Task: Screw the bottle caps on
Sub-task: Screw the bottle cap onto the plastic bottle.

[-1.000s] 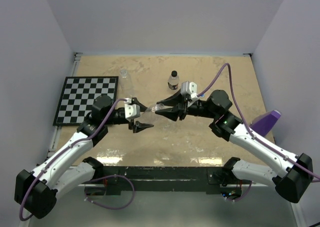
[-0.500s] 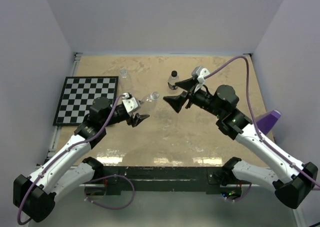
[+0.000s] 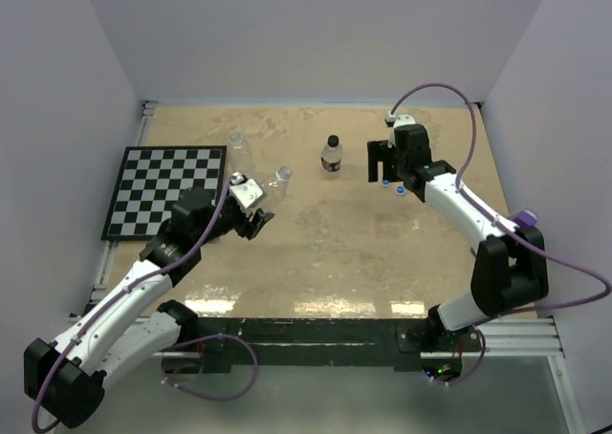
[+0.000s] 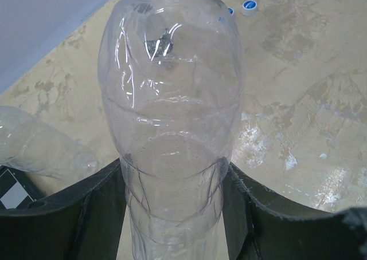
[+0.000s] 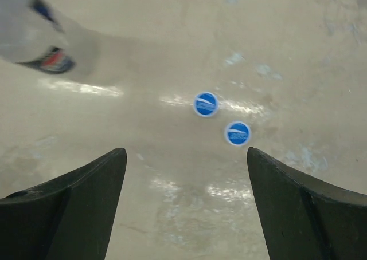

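My left gripper (image 3: 258, 216) is shut on the lower body of a clear uncapped bottle (image 3: 282, 180), which stands roughly upright; in the left wrist view that bottle (image 4: 172, 99) fills the gap between the left gripper (image 4: 175, 177) jaws. A second clear bottle (image 3: 236, 145) stands further back left. A third bottle (image 3: 331, 155) wears a black cap. Two blue caps (image 3: 384, 182) (image 3: 401, 191) lie on the table at the right. My right gripper (image 3: 381, 162) hovers open just behind them; the right wrist view shows the blue caps (image 5: 206, 104) (image 5: 237, 133) ahead of the empty right gripper (image 5: 186, 162).
A checkerboard mat (image 3: 167, 190) lies at the left of the tan table (image 3: 335, 252). A purple object (image 3: 524, 220) sits behind the right arm at the table's right edge. White walls close in the back and sides.
My right gripper let go near the bottle's neck, opened wide and swung back right over the blue caps. My left gripper drew the clear bottle leftward and stood it upright.
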Controlling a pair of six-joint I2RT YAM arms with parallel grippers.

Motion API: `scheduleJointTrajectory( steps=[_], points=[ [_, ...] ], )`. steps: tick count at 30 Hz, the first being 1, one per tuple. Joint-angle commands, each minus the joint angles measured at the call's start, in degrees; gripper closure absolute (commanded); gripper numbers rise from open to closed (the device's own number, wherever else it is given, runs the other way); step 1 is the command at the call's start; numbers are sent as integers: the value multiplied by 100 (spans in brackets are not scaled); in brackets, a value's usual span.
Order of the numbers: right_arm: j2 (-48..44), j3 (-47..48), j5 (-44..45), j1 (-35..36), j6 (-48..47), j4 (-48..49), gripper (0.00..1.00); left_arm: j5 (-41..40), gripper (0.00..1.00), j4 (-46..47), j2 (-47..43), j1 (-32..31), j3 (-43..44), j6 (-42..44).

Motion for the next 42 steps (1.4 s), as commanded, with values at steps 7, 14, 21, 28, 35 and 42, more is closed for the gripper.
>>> scheduleJointTrajectory(
  steps=[7,14,21,28,35,42],
  points=[
    [1251,694,78,-890,-414,-484,22,-278,76,249,-360,1,93,-107],
    [1884,896,-10,-960,-458,-510,34,-313,80,249,-395,10,75,-98],
    [2263,984,-46,-1013,-537,-519,41,-269,82,258,-378,1,66,-89],
    [2368,923,-186,-1057,-617,-519,46,-181,85,249,-360,1,75,-71],
    [2412,835,-265,-1084,-678,-458,58,-155,86,240,-351,1,66,-45],
    [2474,843,-362,-1119,-722,-475,64,-111,89,240,-325,1,66,-27]
  ],
)
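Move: The blue-topped cap that the right hand goes for lies about 7 cm to its right, 2 cm ahead and 14 cm below. The other blue-topped cap is some 4 cm to the left of that cap and 2 cm farther out; the black-capped bottle stands roughly 18 cm left of it and 6 cm farther out. From the left hand, which holds the open clear bottle, the same cap is about 35 cm right, 18 cm ahead and 19 cm lower. Sweeping right about 7 cm while dropping steeply, some 13 cm in all with a little forward reach, the right hand comes down over the farther-right cap, its fingers tipping about 20 degrees more downward. They narrow steadily from wide open, then, with the hand held still, close on the cap's two sides. The left hand rises about 2 cm early, then holds the clear bottle still. ##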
